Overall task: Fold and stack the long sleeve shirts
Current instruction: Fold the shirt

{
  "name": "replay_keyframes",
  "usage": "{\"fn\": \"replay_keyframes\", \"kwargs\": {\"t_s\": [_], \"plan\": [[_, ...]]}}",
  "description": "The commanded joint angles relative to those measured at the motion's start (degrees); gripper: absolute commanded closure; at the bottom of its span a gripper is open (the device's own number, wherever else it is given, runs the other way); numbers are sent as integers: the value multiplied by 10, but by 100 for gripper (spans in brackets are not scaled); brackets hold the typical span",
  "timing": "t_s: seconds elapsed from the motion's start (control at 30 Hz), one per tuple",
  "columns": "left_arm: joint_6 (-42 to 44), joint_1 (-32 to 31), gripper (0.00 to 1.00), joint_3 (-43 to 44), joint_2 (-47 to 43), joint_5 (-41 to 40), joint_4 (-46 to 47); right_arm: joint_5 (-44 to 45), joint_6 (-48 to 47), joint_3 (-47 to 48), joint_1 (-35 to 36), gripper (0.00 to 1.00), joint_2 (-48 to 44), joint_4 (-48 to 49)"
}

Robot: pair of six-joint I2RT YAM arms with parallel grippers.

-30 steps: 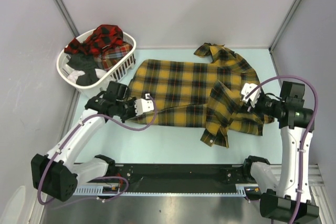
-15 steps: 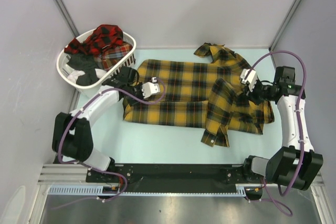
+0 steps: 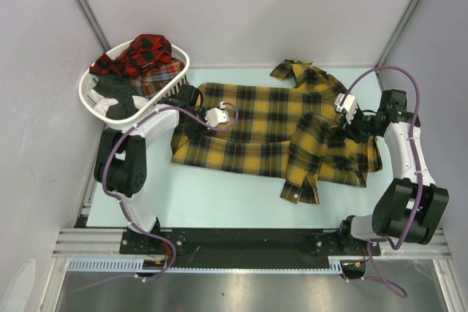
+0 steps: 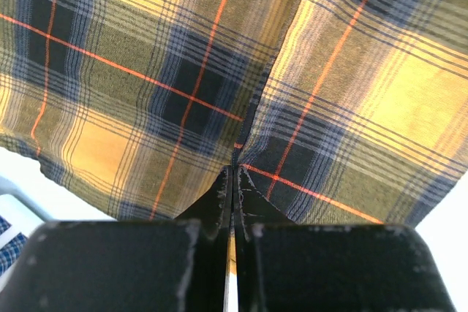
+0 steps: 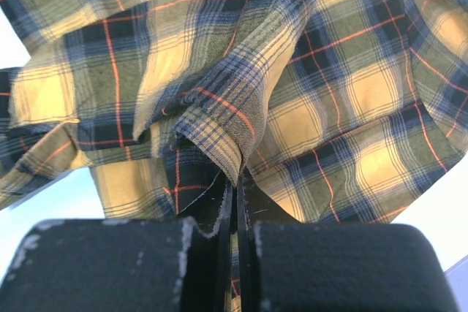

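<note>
A mustard-yellow plaid long sleeve shirt (image 3: 263, 118) lies spread across the pale table, collar end at the right. One sleeve (image 3: 307, 155) is folded over its right half, with the cuff toward the near edge. My left gripper (image 3: 196, 123) is shut on the shirt's left part; in the left wrist view the jaws (image 4: 234, 173) pinch a crease of yellow plaid cloth (image 4: 183, 71). My right gripper (image 3: 349, 131) is shut on the right side, where a bunched fold of the plaid cloth (image 5: 234, 100) rises from the jaws (image 5: 238, 177). A red-and-black plaid shirt (image 3: 146, 52) sits in the basket.
A white laundry basket (image 3: 85, 95) stands at the back left, holding the red plaid shirt, another checked garment (image 3: 167, 74) and dark clothing (image 3: 111, 89). Grey walls close in the back and both sides. Bare table (image 3: 219, 195) shows between the shirt and the arm rail.
Both arms have swung away from the near edge toward the back, carrying the shirt's near parts with them. The shirt's near edge has shifted back and its cloth has bunched at both grips.
</note>
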Motion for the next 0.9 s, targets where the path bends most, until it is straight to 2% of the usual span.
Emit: {"fn": "replay_keyframes", "kwargs": {"t_s": [0.0, 0.3, 0.5, 0.53, 0.6, 0.63, 0.7, 0.73, 0.8, 0.87], "plan": [[15, 7, 100, 37, 19, -4, 3, 4, 8, 21, -2, 100, 17, 34], [-3, 13, 100, 65, 63, -7, 11, 29, 10, 13, -2, 100, 59, 50], [-17, 13, 99, 67, 79, -7, 13, 57, 29, 14, 20, 93, 97, 63], [-20, 13, 98, 65, 80, -9, 12, 60, 32, 17, 23, 86, 102, 63], [-29, 14, 93, 63, 79, -8, 15, 73, 48, 22, 35, 80, 112, 63], [-39, 15, 92, 61, 78, -8, 14, 81, 57, 25, 38, 70, 119, 67], [-52, 19, 86, 58, 72, -5, 15, 94, 91, 42, 37, 58, 128, 75], [-65, 24, 81, 57, 69, -2, 14, 110, 100, 51, 34, 55, 135, 82], [-80, 30, 79, 55, 62, 1, 18, 116, 115, 81, 18, 51, 140, 88], [-101, 41, 81, 53, 50, 10, 21, 112, 139, 106, 3, 51, 146, 85]]}}
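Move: The left hand still pinches the shirt's folded-over layer; the place to lay it is about 2 cm ahead and 3 cm below. The laundry basket's middle is roughly 17 cm farther out and 18 cm left of this hand. The right hand still holds a bunched peak of the same layer, its landing place some 3 cm ahead, 1 cm right and 10 cm below; the near cuff lies about 16 cm back and 15 cm left, the far sleeve about 22 cm ahead and 10 cm left, both on the table. Down and slightly forward, the right hand lowers its peak of cloth onto the shirt, dropping about 6 cm while its fingers tip some 10 degrees further down; they open to about half on the way, and a last slide forward follows. The left hand sinks about 3 cm and edges forward with its pinched fold, stops low over the shirt, then starts to part its fingers. ##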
